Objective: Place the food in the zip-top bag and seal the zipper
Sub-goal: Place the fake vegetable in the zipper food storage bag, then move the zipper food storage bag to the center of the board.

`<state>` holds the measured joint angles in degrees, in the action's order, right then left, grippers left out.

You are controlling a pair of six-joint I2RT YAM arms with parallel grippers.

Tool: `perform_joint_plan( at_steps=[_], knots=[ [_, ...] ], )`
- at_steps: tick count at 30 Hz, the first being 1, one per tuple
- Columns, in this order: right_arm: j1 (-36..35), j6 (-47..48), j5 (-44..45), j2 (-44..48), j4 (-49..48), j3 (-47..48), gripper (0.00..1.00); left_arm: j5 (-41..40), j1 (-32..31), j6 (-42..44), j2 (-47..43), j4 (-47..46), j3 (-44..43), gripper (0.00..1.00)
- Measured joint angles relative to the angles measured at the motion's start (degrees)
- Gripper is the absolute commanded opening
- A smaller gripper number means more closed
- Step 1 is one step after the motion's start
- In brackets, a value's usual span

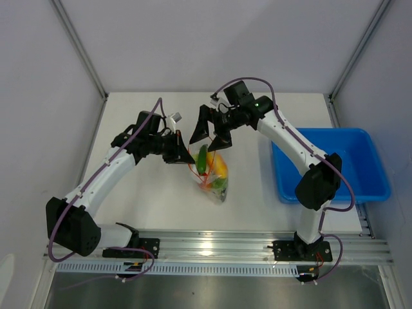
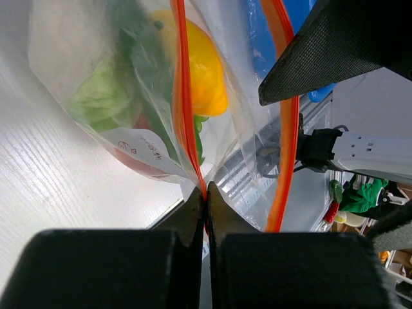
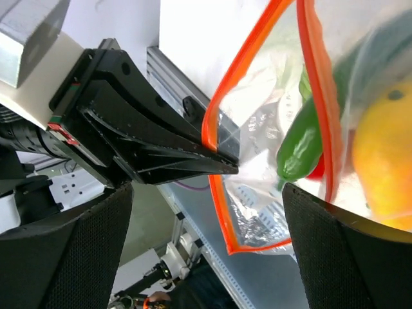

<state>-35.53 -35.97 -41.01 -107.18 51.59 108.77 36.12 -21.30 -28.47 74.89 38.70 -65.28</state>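
Note:
The zip-top bag [image 1: 215,183] is clear and holds the food: a yellow fruit [image 1: 219,167], a green pepper [image 1: 203,159] and leafy green pieces [image 2: 103,96]. My left gripper [image 1: 182,147] is shut on the orange-red zipper [image 2: 182,96] partway along one side of the bag's mouth, and its jaws pinch the strip [image 2: 205,193]. The mouth gapes, and the zipper's other strip [image 2: 286,129] stands apart. My right gripper [image 1: 201,147] is open just above the mouth, its fingers [image 3: 347,257] spread on either side of the bag's corner [image 3: 257,219] and holding nothing.
A blue plastic tray [image 1: 360,187] sits on the table's right side, beside the right arm. White walls with metal posts close in the back and sides. An aluminium rail [image 1: 219,248] runs along the near edge.

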Motion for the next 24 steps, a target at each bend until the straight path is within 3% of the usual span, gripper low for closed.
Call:
perform_joint_plan(
  at_steps=[8,19,24],
  knots=[
    [-0.1,3.7,2.4,0.0,2.6,2.2,0.99,0.0,0.0,0.0,0.0,0.0,0.0,0.01],
    [-0.5,10.0,23.1,7.8,3.4,3.9,0.99,0.0,0.0,0.0,0.0,0.0,0.0,0.01],
    [6.7,8.3,16.7,15.7,-5.2,-6.4,0.96,0.0,0.0,0.0,0.0,0.1,0.0,0.0]
  ],
)
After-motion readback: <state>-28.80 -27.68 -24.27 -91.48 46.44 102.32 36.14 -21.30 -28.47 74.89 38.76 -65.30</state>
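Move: The green fake vegetable is already let go inside the bag, about 2 cm back from the right hand's open fingers, 1 cm to their left and 6 cm lower. The bag mouth gapes about 2 cm back, 1 cm left and 3 cm below that hand; the yellow pepper lies some 4 cm back, 4 cm right and 10 cm down. From the left hand, the vegetable is roughly 4 cm right, 2 cm forward and 3 cm lower. The right hand, empty and still wide open, backs out from the bag mouth, starting slowly and mostly forward, then swinging faster to the right and up, ending about 8 cm right, 5 cm higher and 4 cm farther forward while the wrist rolls some 25 degrees and turns a little clockwise. The left hand does not stir and keeps its shut fingers pinched on the orange zipper edge, holding the bag up and its mouth open towards the departing hand. ##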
